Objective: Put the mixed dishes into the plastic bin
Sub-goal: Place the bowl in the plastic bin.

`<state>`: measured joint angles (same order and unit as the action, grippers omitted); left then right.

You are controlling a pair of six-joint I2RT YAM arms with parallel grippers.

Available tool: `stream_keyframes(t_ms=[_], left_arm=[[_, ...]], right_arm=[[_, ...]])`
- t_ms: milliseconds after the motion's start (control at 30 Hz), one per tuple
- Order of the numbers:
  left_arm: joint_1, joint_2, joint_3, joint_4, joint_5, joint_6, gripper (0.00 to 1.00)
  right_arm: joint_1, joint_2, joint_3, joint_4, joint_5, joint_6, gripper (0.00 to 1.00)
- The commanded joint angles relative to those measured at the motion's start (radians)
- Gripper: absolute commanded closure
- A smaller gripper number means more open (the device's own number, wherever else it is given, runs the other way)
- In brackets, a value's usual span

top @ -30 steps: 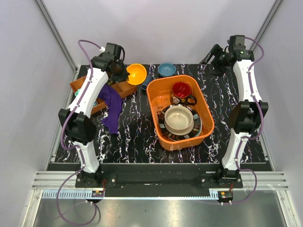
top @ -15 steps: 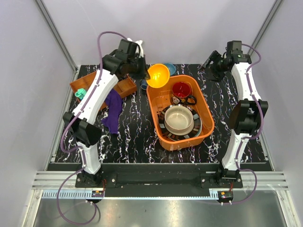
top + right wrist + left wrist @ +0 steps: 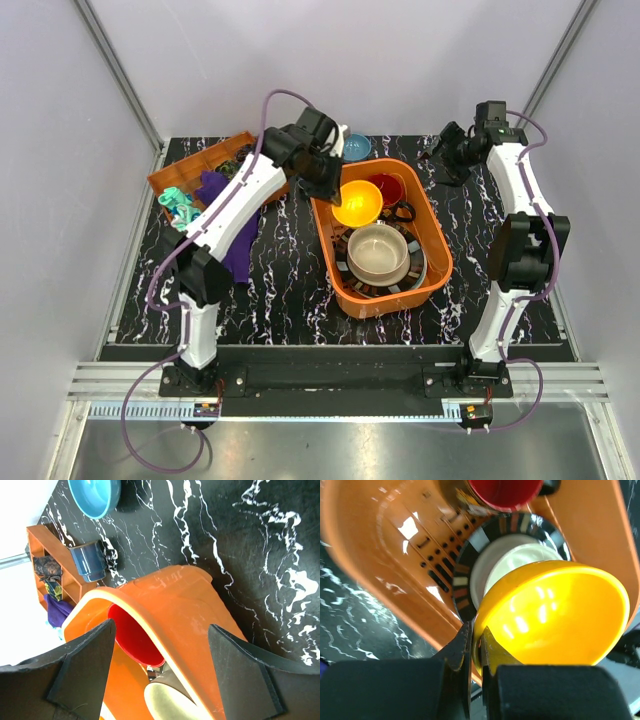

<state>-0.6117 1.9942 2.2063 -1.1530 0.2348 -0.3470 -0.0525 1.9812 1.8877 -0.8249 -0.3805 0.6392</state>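
My left gripper [image 3: 335, 192] is shut on the rim of the orange-yellow bowl [image 3: 357, 203], holding it tilted over the back of the orange plastic bin [image 3: 441, 255]. In the left wrist view its jaws [image 3: 476, 630] pinch the bowl's edge [image 3: 555, 615] above the bin wall [image 3: 395, 545]. The bin holds a beige bowl [image 3: 378, 250] on a dark striped-rim plate [image 3: 343, 268], plus a red mug [image 3: 388, 186]. A small blue bowl [image 3: 357, 147] sits on the table behind the bin. My right gripper [image 3: 446, 156] hangs open and empty beyond the bin's back right corner [image 3: 185, 605].
A brown-orange compartment tray [image 3: 195, 165] stands at the back left, with a purple cloth [image 3: 228, 215] hanging over its edge and a teal cloth [image 3: 180, 206] inside it. In the right wrist view a dark blue cup [image 3: 87, 562] lies by the tray, near the blue bowl [image 3: 95, 495].
The left arm has swung right with the orange-yellow bowl, from the table's back left to over the bin. The right gripper shifted slightly and stayed open.
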Motion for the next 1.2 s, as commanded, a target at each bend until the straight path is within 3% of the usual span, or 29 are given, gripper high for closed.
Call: stream_keyframes(t_ms=[0, 600, 1167], left_arm=[[-0.054, 0.020, 0.050, 0.003, 0.006, 0.022, 1.00], [-0.112, 0.136, 0.056, -0.054, -0.032, -0.027, 1.00], [-0.123, 0.227, 0.015, -0.082, -0.009, -0.066, 1.00]], right_arm=[[0.005, -0.045, -0.002, 0.055, -0.029, 0.025, 0.17], [0.005, -0.058, 0.014, 0.056, -0.034, 0.036, 0.17], [0.005, -0.148, -0.101, 0.069, -0.008, 0.079, 0.16]])
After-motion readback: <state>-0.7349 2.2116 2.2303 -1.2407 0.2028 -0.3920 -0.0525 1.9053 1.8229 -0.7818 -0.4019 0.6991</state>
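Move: Below and to the right of the left hand, which already holds the yellow bowl by its rim over the bin, lies the beige bowl: about 10 cm right, 5 cm back and 15 cm down. The patterned plate beneath it is centred some 11 cm right, 6 cm back and 19 cm down; the red mug stands 11 cm right, 9 cm ahead, 14 cm down. From the right hand, the beige bowl lies roughly 13 cm left, 18 cm back, 10 cm down. Sinking about 10 cm into the bin, the left hand carries the yellow bowl down towards the beige bowl. It first also slants back and to the right, some 4 cm each way overall, then goes mostly straight down. The wrist tips the fingers roughly 15 degrees nearer to vertical while they keep their pinch on the rim. ##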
